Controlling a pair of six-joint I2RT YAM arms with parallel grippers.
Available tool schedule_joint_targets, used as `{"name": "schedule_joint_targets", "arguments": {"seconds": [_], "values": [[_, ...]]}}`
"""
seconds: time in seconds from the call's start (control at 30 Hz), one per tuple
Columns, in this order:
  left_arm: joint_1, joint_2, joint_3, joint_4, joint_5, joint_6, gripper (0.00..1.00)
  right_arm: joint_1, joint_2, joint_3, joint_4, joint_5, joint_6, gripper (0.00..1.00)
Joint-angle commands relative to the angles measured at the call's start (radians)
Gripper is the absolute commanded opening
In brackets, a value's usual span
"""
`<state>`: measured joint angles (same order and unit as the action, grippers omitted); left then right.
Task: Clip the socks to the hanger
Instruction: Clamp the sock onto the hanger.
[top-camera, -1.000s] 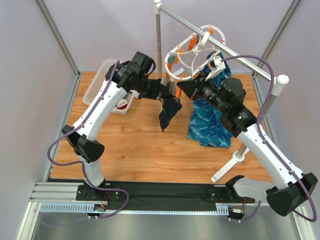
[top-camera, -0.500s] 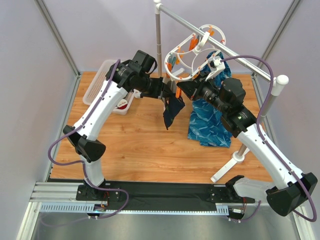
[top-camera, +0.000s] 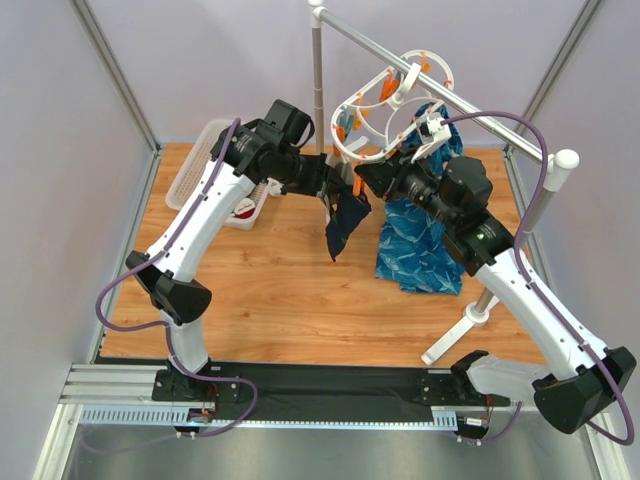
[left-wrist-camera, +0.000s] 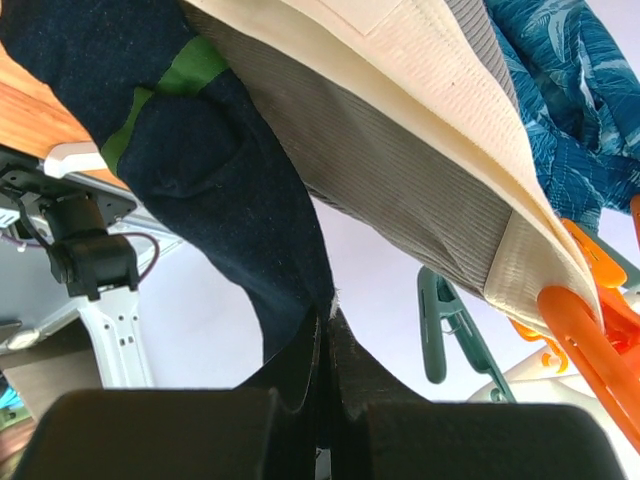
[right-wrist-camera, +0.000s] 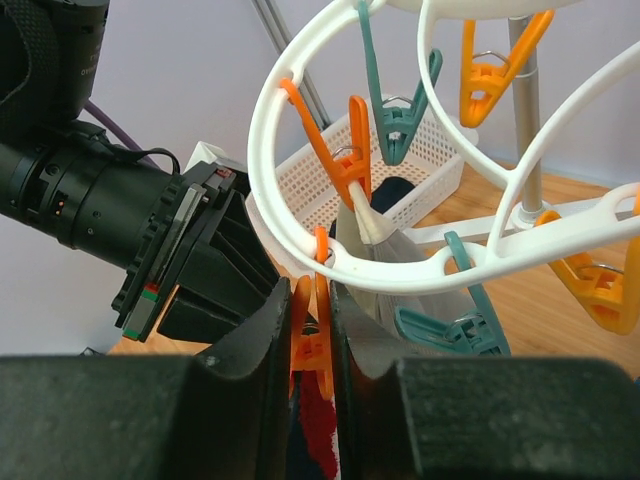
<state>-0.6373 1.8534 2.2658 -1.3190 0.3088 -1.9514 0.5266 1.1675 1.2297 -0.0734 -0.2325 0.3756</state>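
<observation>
One dark navy sock (top-camera: 340, 228) hangs limp from my left gripper (top-camera: 335, 190), just under the white ring hanger (top-camera: 392, 82). The left wrist view shows the gripper (left-wrist-camera: 328, 315) shut on that sock's edge (left-wrist-camera: 230, 180), which carries a green stripe. Beside it a grey and cream sock (left-wrist-camera: 400, 150) hangs from an orange peg (left-wrist-camera: 585, 330). My right gripper (top-camera: 362, 178) faces the left one. In the right wrist view it (right-wrist-camera: 318, 300) is opening around an orange peg (right-wrist-camera: 318, 345) dangling from the hanger's ring (right-wrist-camera: 300, 120), with navy and red fabric (right-wrist-camera: 318, 435) right below the peg.
A bright-blue patterned cloth (top-camera: 415, 245) hangs from the white ring hanger (top-camera: 480, 120) behind my right arm. A white basket (top-camera: 200, 165) sits at the table's back left. Teal pegs (right-wrist-camera: 400, 115) and other orange pegs (right-wrist-camera: 490, 75) dangle around the rings.
My left gripper still holds the navy sock up against the right gripper under the hanger. The right arm has barely moved.
</observation>
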Motion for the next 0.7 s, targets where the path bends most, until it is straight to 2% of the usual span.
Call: {"name": "schedule_joint_targets", "arguments": {"seconds": [0.0,0.03,0.3,0.4,0.43,0.57,0.6,0.67], "values": [[-0.009,-0.031,0.037,-0.023,0.064,-0.234,0.00,0.015,-0.008,0.011,-0.091,-0.057,-0.029,0.19],[-0.009,-0.033,0.038,-0.025,0.064,-0.236,0.00,0.015,-0.006,0.014,-0.094,-0.056,-0.026,0.25],[-0.009,-0.036,0.041,0.014,0.049,-0.262,0.00,0.012,-0.006,0.025,-0.123,-0.042,-0.020,0.31],[-0.009,-0.034,0.037,0.014,0.047,-0.262,0.00,0.013,-0.020,0.025,-0.129,-0.039,-0.020,0.47],[-0.009,-0.036,0.034,0.021,0.049,-0.261,0.00,0.013,-0.023,0.028,-0.138,-0.036,-0.017,0.56],[-0.007,-0.054,-0.024,0.090,0.050,-0.264,0.00,0.012,-0.031,0.056,-0.181,-0.021,0.000,0.70],[-0.009,-0.059,-0.037,0.101,0.055,-0.264,0.00,0.013,-0.034,0.063,-0.193,-0.021,0.006,0.79],[-0.009,-0.069,-0.072,0.127,0.064,-0.258,0.02,0.013,-0.038,0.086,-0.230,-0.016,0.011,0.85]]}}
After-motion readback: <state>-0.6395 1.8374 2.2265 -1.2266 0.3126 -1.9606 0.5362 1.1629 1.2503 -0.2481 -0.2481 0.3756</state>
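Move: Between the right fingers are the squeezed handles of the orange clip. The dark sock's cuff waits about 1 cm ahead, 2 cm left and 3 cm below that hand. The grey sock already hanging is some 6 cm ahead, 4 cm left and 5 cm below; a teal clip is about 5 cm straight ahead at its height. From the left hand, still pinching the dark sock, the orange clip lies about 3 cm right, level fore and aft, and 2 cm higher. Spreading wide, the right fingers let go of the orange clip's handles so that its jaws can shut on the dark sock's cuff, then that hand sinks about 3 cm and draws back some 1.5 cm, tipping slightly down, clear of the clip. The left keeps its pinch on the sock beside the clip, only easing about 1 cm forward, right and up late on. ##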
